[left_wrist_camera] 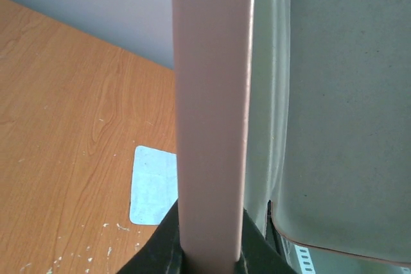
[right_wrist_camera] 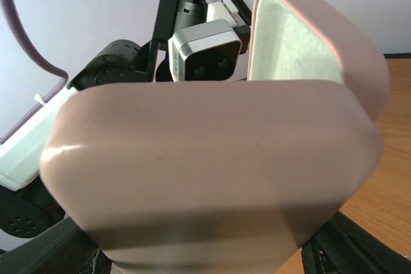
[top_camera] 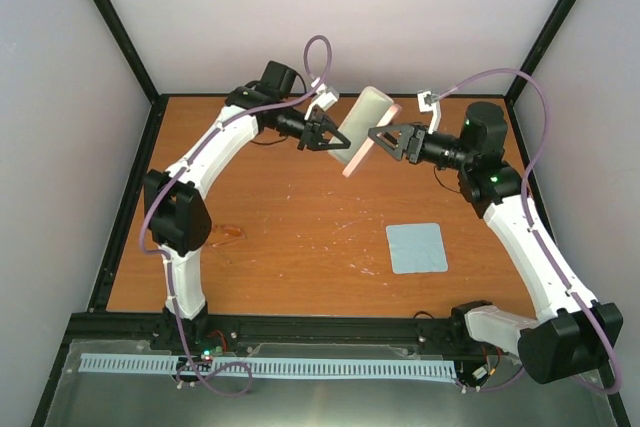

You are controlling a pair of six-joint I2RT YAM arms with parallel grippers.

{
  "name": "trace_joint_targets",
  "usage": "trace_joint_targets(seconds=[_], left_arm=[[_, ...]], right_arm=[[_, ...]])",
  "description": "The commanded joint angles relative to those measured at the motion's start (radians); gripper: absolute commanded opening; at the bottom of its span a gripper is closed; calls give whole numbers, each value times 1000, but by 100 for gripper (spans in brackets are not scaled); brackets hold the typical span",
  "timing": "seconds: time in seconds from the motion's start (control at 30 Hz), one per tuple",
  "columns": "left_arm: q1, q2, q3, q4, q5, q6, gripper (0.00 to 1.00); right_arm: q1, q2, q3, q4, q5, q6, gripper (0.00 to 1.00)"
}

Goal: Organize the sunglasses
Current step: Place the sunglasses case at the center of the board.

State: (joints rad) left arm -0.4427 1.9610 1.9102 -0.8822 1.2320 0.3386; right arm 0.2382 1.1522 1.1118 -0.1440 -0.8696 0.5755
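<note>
The open pink case [top_camera: 366,119] hangs in the air above the back of the table, held by my left gripper alone. My left gripper [top_camera: 338,139] is shut on the thin edge of one half [left_wrist_camera: 212,107]; that half's grey lining [left_wrist_camera: 347,94] shows to the right. My right gripper [top_camera: 379,137] is open at the wide pink shell [right_wrist_camera: 212,165], with the raised half [right_wrist_camera: 302,36] behind it. A small orange-amber shape on the table at the left looks like the sunglasses [top_camera: 228,234]. They lie apart from both grippers.
A light blue cloth [top_camera: 416,247] lies flat on the wooden table [top_camera: 300,247] at the right front, also seen in the left wrist view [left_wrist_camera: 153,187]. Black frame posts and pale walls close in the table's back and sides.
</note>
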Motion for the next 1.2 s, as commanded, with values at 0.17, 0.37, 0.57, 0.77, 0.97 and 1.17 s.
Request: trace_joint_targets(seconds=[0.17, 0.37, 0.57, 0.77, 0.97, 1.17], left_arm=[[26, 4, 181, -193, -285, 324, 1], [29, 4, 117, -205, -626, 560, 1], [10, 2, -22, -110, -869, 796, 1], [-22, 3, -172, 21, -1058, 936, 1], [-35, 26, -235, 130, -1145, 948, 1], [-46, 70, -247, 155, -1181, 916, 1]], right_arm=[[-25, -30, 89, -375, 270, -146, 81], [-128, -188, 35, -622, 543, -195, 100], [-146, -237, -75, -595, 588, -150, 100], [-146, -222, -163, -452, 534, -89, 100], [-146, -190, -168, -417, 514, -101, 100], [-146, -166, -186, -391, 481, -109, 100]])
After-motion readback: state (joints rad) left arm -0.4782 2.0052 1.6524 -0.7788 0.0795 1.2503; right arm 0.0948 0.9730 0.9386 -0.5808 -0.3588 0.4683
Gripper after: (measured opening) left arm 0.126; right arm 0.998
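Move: The open case is already pinched by both grippers: its middle is about 5 cm right, 3 cm ahead and 3 cm above the left one, roughly 4 cm left, 1 cm ahead and 3 cm below the right one. The board's centre is about 5 cm ahead of the left gripper, 3 cm left, 25 cm down. From that gripper, the sunglasses sit 7 cm back and 27 cm left, the blue cloth 11 cm back and 19 cm right, both on the board. Open the right gripper wide to let go of the case, and draw it some 12 cm to the right, then down, swinging it clockwise. Keep the left pinch on the case rim: carry it a little forward, then sweep down about 20 cm and leftward towards the board's centre, still easing forward at the end, while turning the wrist some 80 degrees so the fingers point down. ##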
